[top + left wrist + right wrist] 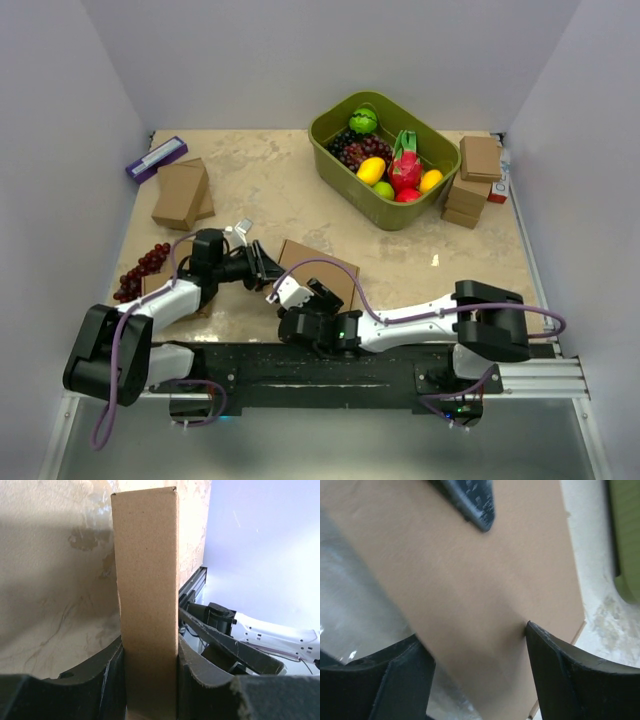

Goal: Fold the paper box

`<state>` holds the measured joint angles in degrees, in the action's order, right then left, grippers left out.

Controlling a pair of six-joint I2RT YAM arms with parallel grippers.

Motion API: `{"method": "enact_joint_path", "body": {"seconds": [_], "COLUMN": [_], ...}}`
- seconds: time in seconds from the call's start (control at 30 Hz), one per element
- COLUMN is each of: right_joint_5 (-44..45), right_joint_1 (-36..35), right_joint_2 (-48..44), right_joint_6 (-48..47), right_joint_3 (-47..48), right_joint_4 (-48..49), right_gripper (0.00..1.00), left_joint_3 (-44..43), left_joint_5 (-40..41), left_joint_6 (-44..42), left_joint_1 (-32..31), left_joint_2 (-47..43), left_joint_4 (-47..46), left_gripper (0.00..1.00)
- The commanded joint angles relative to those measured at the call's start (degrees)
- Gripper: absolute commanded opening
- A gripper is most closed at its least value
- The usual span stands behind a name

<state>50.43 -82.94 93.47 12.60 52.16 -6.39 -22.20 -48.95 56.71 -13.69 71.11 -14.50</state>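
The paper box [328,270] lies near the table's front middle as a flat brown folded shape. My left gripper [262,268] is at its left end, shut on a narrow upright cardboard face [147,580] that fills the gap between the fingers [107,680]. My right gripper [298,293] hovers at the box's near edge. Its jaws stand wide open over the broad brown panel [470,570], with the right fingertip [540,640] touching the cardboard. A dark finger of the left gripper [470,502] shows at the top of the right wrist view.
An olive-green tub [330,150] of fruit stands at the back. Small thick cardboard boxes sit at the back left [180,195] and in a stack at the right [472,185]. A purple packet [155,158] and loose grapes [140,270] lie on the left.
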Motion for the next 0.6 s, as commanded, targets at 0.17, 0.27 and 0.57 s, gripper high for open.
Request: {"method": "enact_joint_path", "body": {"seconds": [0.17, 0.27, 0.57], "right_joint_5": [10.9, 7.0, -9.7], "right_joint_1": [-0.4, -0.3, 4.3], "right_joint_2": [2.5, 0.7, -7.0], "right_joint_6": [0.1, -2.2, -2.9], "right_joint_3": [4.4, 4.2, 7.2], "right_joint_4": [-4.6, -4.8, -17.2], "right_gripper": [0.4, 0.33, 0.23], "left_joint_3": [0.7, 0.4, -6.7], "left_joint_5": [-5.9, -6.6, -1.3], "left_joint_6": [1.7, 1.2, -13.2], "left_joint_1": [0.5, 1.2, 8.2], "left_joint_2": [-2.4, -2.6, -6.2], "left_joint_4": [-1.2, -2.8, 8.2], "left_gripper": [0.27, 0.55, 0.93]}}
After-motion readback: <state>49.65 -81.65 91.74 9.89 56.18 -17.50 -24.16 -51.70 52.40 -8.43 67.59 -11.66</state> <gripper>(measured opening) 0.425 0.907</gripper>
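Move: The left hand still pinches the folded box by its left side, one finger above and one below. The box's middle lies about 8 cm to this hand's right, level with it fore-and-aft and some 2 cm lower. From the right hand, open at the near edge, the box's middle is about 3 cm ahead, straight on and 1 cm lower. The green tub stands some 30 cm ahead and 16 cm to the right of the right hand; a flat carton lies about 24 cm left and 2 cm back of the left hand. The right hand, already at the near edge, closes from wide to about the box's thickness and pinches it there, one finger on the top face and one beneath, edging barely half a centimetre forward, then draws about 2 cm to its right and 1 cm up while keeping its grip. Once that grip is on, the left fingers spring wide open and let go of the left side, and the left hand backs off some 3 cm, up and to its left with a little forward, tipping up about 5 degrees. ##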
